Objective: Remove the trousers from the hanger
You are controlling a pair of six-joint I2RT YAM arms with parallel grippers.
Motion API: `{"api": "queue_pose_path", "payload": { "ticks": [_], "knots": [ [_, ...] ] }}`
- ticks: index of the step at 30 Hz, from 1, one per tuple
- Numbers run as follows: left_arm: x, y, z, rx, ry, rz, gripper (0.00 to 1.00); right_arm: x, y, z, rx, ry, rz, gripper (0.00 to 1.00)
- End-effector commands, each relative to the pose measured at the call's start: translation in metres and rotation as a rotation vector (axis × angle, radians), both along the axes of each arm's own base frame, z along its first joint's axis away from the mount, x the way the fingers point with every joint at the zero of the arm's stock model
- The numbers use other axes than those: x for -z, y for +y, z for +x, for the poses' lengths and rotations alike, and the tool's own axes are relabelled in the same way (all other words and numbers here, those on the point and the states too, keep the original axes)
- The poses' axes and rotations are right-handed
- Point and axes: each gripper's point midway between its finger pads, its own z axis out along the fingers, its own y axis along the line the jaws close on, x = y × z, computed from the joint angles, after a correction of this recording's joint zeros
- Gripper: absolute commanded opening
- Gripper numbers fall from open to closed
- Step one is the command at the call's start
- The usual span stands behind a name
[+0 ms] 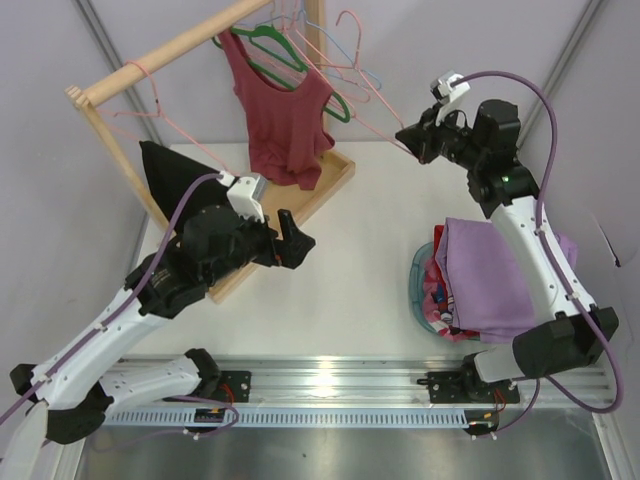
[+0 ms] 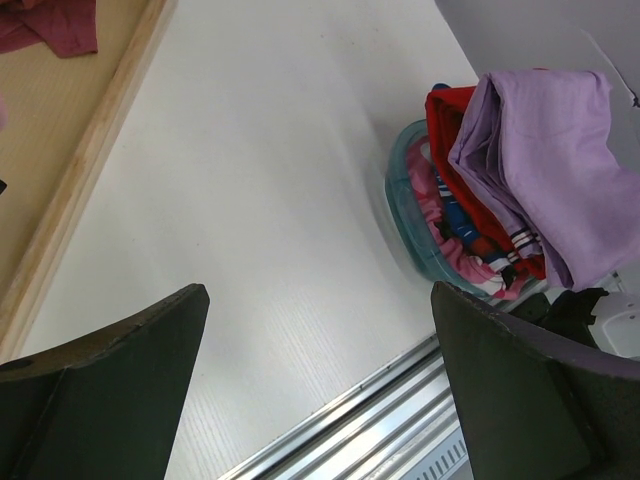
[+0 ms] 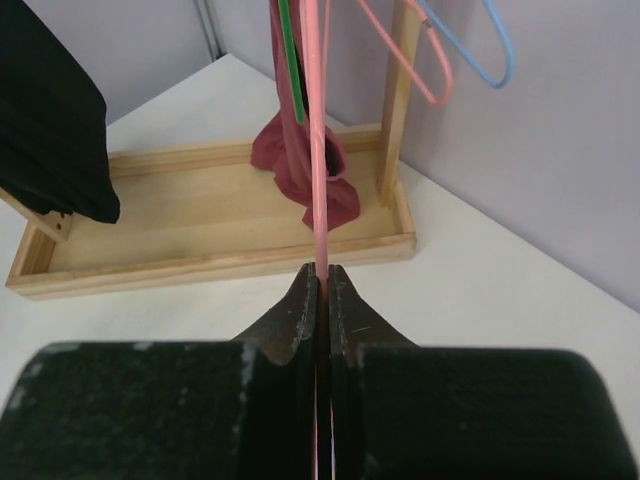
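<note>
The lilac trousers (image 1: 490,275) (image 2: 560,160) lie folded on top of a heap of clothes at the right, off the hanger. The thin pink hanger (image 1: 365,115) (image 3: 318,150) is bare and off the wooden rail. Its lower wire slants out to my right gripper (image 1: 408,138) (image 3: 321,272), which is shut on it just right of the rack. My left gripper (image 1: 297,240) (image 2: 318,300) hovers over the table's middle, open, with nothing between its fingers.
A wooden rack with a tray base (image 1: 335,180) (image 3: 200,262) stands at the back left. It carries a maroon top (image 1: 285,110), a black garment (image 1: 175,175) (image 3: 50,120), a green hanger (image 1: 270,45) and a light blue hanger (image 3: 480,50). A teal basket (image 1: 415,280) (image 2: 400,200) holds the heap.
</note>
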Motion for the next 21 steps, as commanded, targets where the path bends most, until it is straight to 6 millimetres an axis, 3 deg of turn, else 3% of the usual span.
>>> {"api": "queue_pose_path", "payload": {
  "ticks": [1,21],
  "knots": [
    [-0.004,-0.001,0.002,0.009,-0.02,0.012,1.0,-0.04,0.007,0.011,-0.028,-0.129,0.034,0.0],
    [0.008,-0.01,0.011,-0.006,0.023,0.03,0.99,-0.053,0.042,0.057,-0.172,-0.188,0.084,0.0]
  ]
}}
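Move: The right hand, holding the empty pink hanger by one lower corner, is taking it to the far end of the rod where the other hangers hang: roughly 22 cm ahead, 18 cm left and 15 cm above. The maroon top is about 21 cm ahead, 21 left and 10 below; the blue hanger some 23 ahead, 11 left, slightly above. From the open left hand, that rod end lies about 40 cm ahead, 3 cm right and 20 cm above. Forward and to the left, at a steady pace, the right hand carries the pink hanger about 7 cm towards the far rod end beside the other hangers, rising only a little near the end. The wrist swings some 10 degrees counter-clockwise and the shut fingers keep their pinch on the hanger's corner. The left hand, open and empty, sinks about 2 cm. ##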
